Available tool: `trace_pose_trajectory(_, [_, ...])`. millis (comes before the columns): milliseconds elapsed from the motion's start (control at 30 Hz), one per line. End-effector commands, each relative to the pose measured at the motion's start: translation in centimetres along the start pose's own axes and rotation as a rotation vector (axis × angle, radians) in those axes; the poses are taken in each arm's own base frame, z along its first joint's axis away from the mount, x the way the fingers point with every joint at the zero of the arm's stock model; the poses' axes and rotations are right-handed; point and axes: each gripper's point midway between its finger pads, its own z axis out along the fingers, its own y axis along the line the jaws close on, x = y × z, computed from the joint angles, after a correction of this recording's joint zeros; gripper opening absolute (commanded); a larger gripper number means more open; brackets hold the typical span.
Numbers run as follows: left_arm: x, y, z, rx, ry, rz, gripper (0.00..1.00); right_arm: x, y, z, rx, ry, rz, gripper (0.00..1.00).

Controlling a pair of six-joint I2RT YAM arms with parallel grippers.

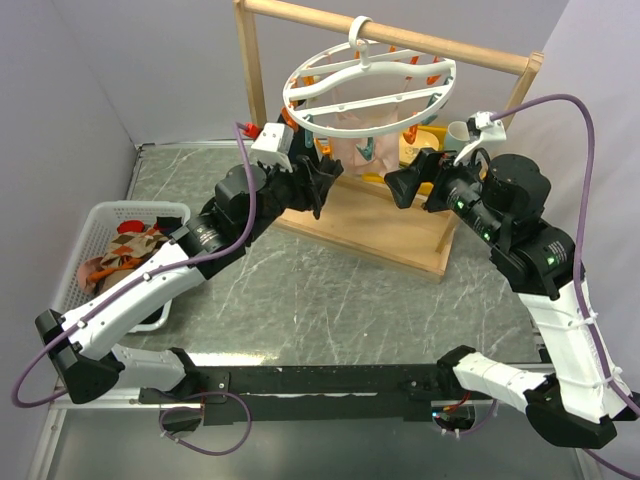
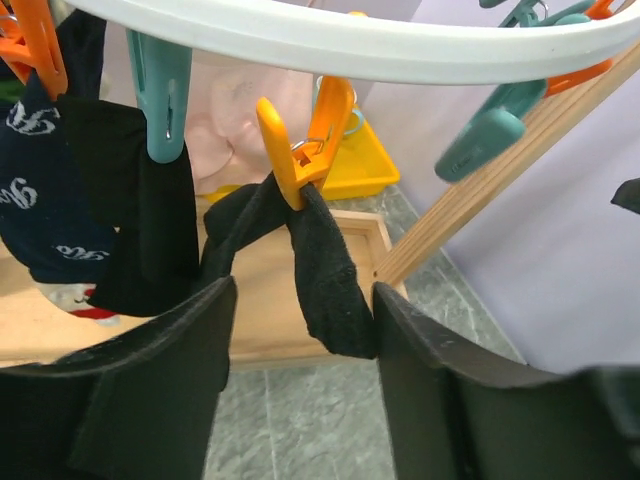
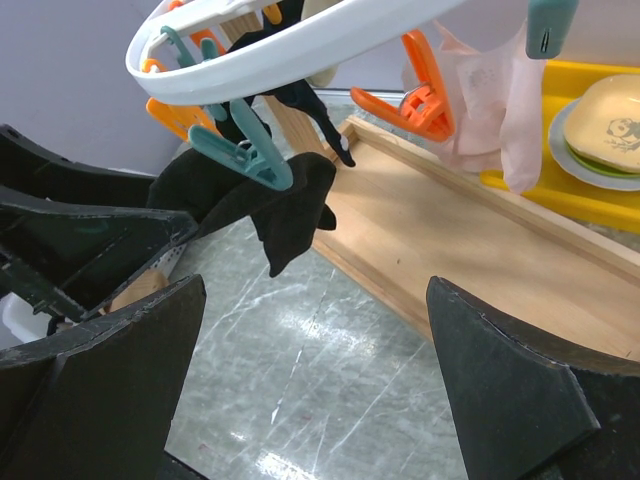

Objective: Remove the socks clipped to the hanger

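Note:
The white ring hanger (image 1: 340,95) hangs by its hook from a wooden rail. In the left wrist view a black sock (image 2: 325,275) dangles from an orange clip (image 2: 300,150). Its lower end sits between the jaws of my left gripper (image 2: 300,300), brushing the right finger (image 2: 420,370), with a gap on the left side. A second black sock (image 2: 150,240) hangs from a teal clip beside a navy patterned one (image 2: 35,200). My right gripper (image 3: 315,300) stands wide open below the ring with nothing in it. Near it are a black sock (image 3: 285,215) and a pale pink sock (image 3: 495,100).
A white basket (image 1: 140,208) holding loose socks stands at the left of the table. The light wooden frame (image 1: 380,235) carries the hanger, its base board under both grippers. A yellow tray (image 3: 600,190) with a plate lies behind the base.

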Motion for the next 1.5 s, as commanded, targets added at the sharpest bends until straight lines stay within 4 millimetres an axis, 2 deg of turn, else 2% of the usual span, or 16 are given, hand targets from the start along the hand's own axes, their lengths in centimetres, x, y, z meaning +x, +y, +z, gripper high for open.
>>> trace_pose_trajectory(0, [-2.6,-0.9,-0.9,0.021,-0.061,0.004,0.56,-1.0,0.2,-0.4,-0.010,-0.046,0.017,1.00])
trace_pose_trajectory(33, [-2.4,-1.5,-1.0,0.059,-0.053,0.007,0.39,-1.0,0.2,-0.3,-0.010,-0.045,0.019,1.00])
trace_pose_trajectory(100, [-2.5,-2.0,-1.5,0.094,-0.055,0.017,0.16,-0.7,0.1,-0.4,-0.008,-0.041,0.019,1.00])
trace_pose_trajectory(133, [-2.4,-2.3,-1.6,0.109,-0.048,0.018,0.01,-0.6,0.1,-0.3,-0.007,-0.038,0.022,1.00])
trace_pose_trajectory(333, [-3.0,-3.1,-3.2,0.164,-0.063,0.011,0.01,-0.2,0.2,-0.2,-0.015,-0.031,0.031,1.00])
trace_pose_trajectory(533, [-2.7,-4.2,-4.1,0.226,-0.062,-0.010,0.01,-1.0,1.6,-0.3,-0.074,-0.029,0.062,1.00])
trace_pose_trajectory(567, [-2.5,-4.3,-4.1,0.233,-0.063,-0.017,0.01,-0.5,1.5,0.2,-0.062,0.001,0.071,1.00])
trace_pose_trajectory(667, [-1.8,-5.0,-4.2,0.258,-0.061,-0.031,0.01,-1.8,2.7,0.4,-0.073,0.023,0.093,1.00])
trace_pose_trajectory(700, [-1.5,-5.1,-4.1,0.261,-0.056,-0.031,0.01,-1.4,2.8,0.5,-0.068,0.052,0.087,1.00])
trace_pose_trajectory(867, [0.1,-6.2,-4.0,0.279,-0.029,-0.036,0.01,-1.6,4.3,0.9,-0.082,0.049,0.073,1.00])
trace_pose_trajectory(900, [-0.4,-6.7,-4.1,0.296,-0.050,-0.043,0.01,-1.6,4.7,1.0,-0.090,0.049,0.077,1.00])
trace_pose_trajectory(1000, [0.4,-7.4,-4.0,0.312,-0.040,-0.037,0.01,-1.6,6.5,2.0,-0.117,0.059,0.070,1.00])
trace_pose_trajectory(1167, [1.0,-8.2,-4.0,0.323,-0.042,-0.036,0.01,-1.5,8.2,3.6,-0.128,0.078,0.042,1.00])
trace_pose_trajectory(1367, [0.9,-9.1,-4.2,0.336,-0.055,-0.033,0.01,-1.3,7.7,4.8,-0.033,0.071,-0.030,0.99])
trace_pose_trajectory(1467, [1.0,-9.6,-4.2,0.337,-0.053,-0.022,0.01,-1.1,7.5,5.3,-0.014,0.077,-0.041,0.96])
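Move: The black sock hangs with its tail between my left hand's half-open fingers, its middle some 3 cm ahead, 1 cm left and 2 cm up. Its orange clip sits about 5 cm ahead of that hand, straight on, and 5 cm higher; a teal clip hangs 6 cm to the right of the orange one, level with it. From my right hand the orange clip is roughly 7 cm ahead, 15 cm left, 3 cm up; another orange clip is about 9 cm straight ahead, 4 cm up. I shut my left fingers on the sock's dangling tail and, keeping the pinch, draw it back about 8 cm and some 4 cm to the right, turning that hand roughly 15 degrees clockwise. Once the pull is under way, my right hand, fingers staying wide open, sweeps about 10 cm left along the hanger's near rim and finally a little forward, bringing the sock's orange clip in between its fingers. ##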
